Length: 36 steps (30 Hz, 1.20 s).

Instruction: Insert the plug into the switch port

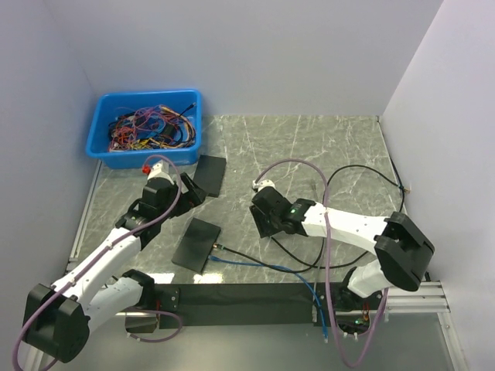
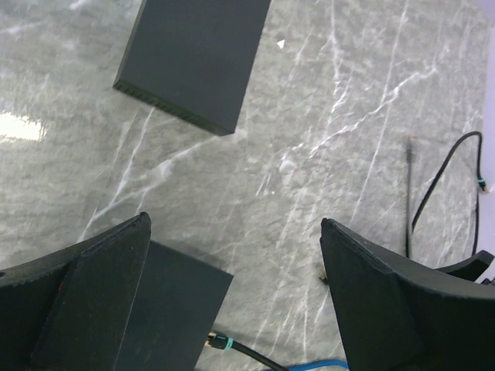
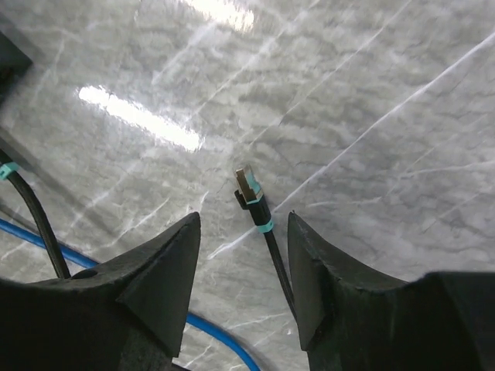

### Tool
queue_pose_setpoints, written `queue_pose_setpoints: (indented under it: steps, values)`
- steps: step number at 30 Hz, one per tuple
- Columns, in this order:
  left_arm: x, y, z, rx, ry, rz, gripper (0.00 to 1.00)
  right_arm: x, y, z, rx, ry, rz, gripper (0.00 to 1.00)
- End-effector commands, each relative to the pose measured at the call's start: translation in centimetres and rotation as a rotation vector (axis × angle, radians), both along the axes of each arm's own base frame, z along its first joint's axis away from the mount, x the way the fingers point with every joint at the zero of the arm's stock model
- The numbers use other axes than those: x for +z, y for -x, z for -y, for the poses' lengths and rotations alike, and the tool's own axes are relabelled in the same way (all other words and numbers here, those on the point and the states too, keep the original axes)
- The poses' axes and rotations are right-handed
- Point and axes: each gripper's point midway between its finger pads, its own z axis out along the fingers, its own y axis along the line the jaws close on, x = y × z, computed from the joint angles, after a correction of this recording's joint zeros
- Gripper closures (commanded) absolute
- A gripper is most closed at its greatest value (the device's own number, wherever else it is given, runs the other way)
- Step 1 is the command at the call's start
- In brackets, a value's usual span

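Observation:
In the right wrist view the plug [image 3: 249, 188], gold-tipped with a teal band, lies on the marble just beyond my right gripper [image 3: 244, 224]. Its black cable [image 3: 277, 263] runs back between the open jaws, close to the right finger [image 3: 325, 278], and nothing pinches it. A flat black switch [image 1: 196, 243] sits left of centre, with another black cable's plug [image 2: 220, 341] at its edge. My left gripper [image 2: 233, 224] hovers wide open above that switch's corner [image 2: 170, 301], holding nothing. In the top view my right gripper [image 1: 263, 215] hangs right of the switch.
A second black switch [image 1: 209, 174] lies further back, and a blue bin [image 1: 147, 127] of tangled wires stands at the far left. A blue cable [image 1: 263, 267] and black cable loops [image 1: 348, 178] cross the marble. A loose plug end [image 2: 410, 143] lies to the right.

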Motion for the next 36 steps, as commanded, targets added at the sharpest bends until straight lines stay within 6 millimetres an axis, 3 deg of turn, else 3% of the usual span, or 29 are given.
queue_pose_setpoints:
  steps: [1,9,12,13,16,18,21,24,28,29,32,33,35,36]
  values:
    - [0.3,-0.2,0.2,-0.025,0.009,0.031,0.03,-1.2,1.0,0.3,-0.012,0.020,-0.060,0.44]
    - [0.0,-0.1,-0.4,-0.014,0.006,0.033,0.03,-4.6,2.5,1.2,-0.016,0.086,-0.159,0.51]
    - [-0.2,-0.1,-0.6,-0.009,0.006,0.030,0.03,-5.1,2.7,1.4,-0.018,0.098,-0.166,0.62]
    - [-0.2,-0.1,-0.6,-0.009,0.006,0.030,0.03,-5.4,2.7,1.5,-0.018,0.105,-0.172,0.73]
    - [-0.1,-0.1,-0.6,-0.010,0.003,0.033,0.04,-5.6,2.6,1.6,-0.018,0.104,-0.162,0.92]
    - [0.1,0.0,-0.4,-0.023,0.009,0.036,0.04,-5.3,2.3,1.4,-0.013,0.092,-0.142,0.96]
    - [0.8,0.1,0.4,-0.063,0.042,0.061,0.05,-3.7,1.3,0.4,0.016,0.040,-0.077,0.98]
    - [2.6,0.1,1.7,-0.115,0.114,0.131,0.07,-0.3,0.3,-2.4,0.105,-0.099,0.006,1.00]
    - [6.1,0.6,4.1,-0.243,0.232,0.262,0.11,7.4,-0.4,-6.5,0.247,-0.370,0.156,1.00]
    - [7.6,0.6,4.6,-0.275,0.259,0.323,0.12,9.2,0.0,-7.9,0.309,-0.452,0.175,1.00]
    - [9.1,1.6,6.1,-0.382,0.321,0.375,0.23,13.3,0.8,-9.9,0.455,-0.584,0.230,1.00]
    - [10.6,1.7,6.5,-0.413,0.347,0.448,0.24,14.1,1.9,-10.6,0.534,-0.636,0.209,1.00]
    - [10.9,2.8,7.2,-0.476,0.397,0.468,0.30,16.0,2.3,-11.4,0.594,-0.713,0.226,1.00]
    - [12.5,3.3,7.4,-0.505,0.431,0.534,0.32,16.7,2.7,-11.5,0.635,-0.756,0.208,1.00]
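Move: The loose black cable's plug lies almost under the right hand, about 5 cm below and 1 cm back. From that hand, the near black box is some 19 cm left and 4 cm back, with another black plug at its near edge, 13 cm left and 5 cm back; the blue plug is 14 cm left and 9 cm back. From the left hand, the loose plug lies about 20 cm right, 10 cm back and 13 cm below. Right hand sinks 5 cm, pinches the plug, lifts it some 16 cm and leftward; left hand rises rightward. ##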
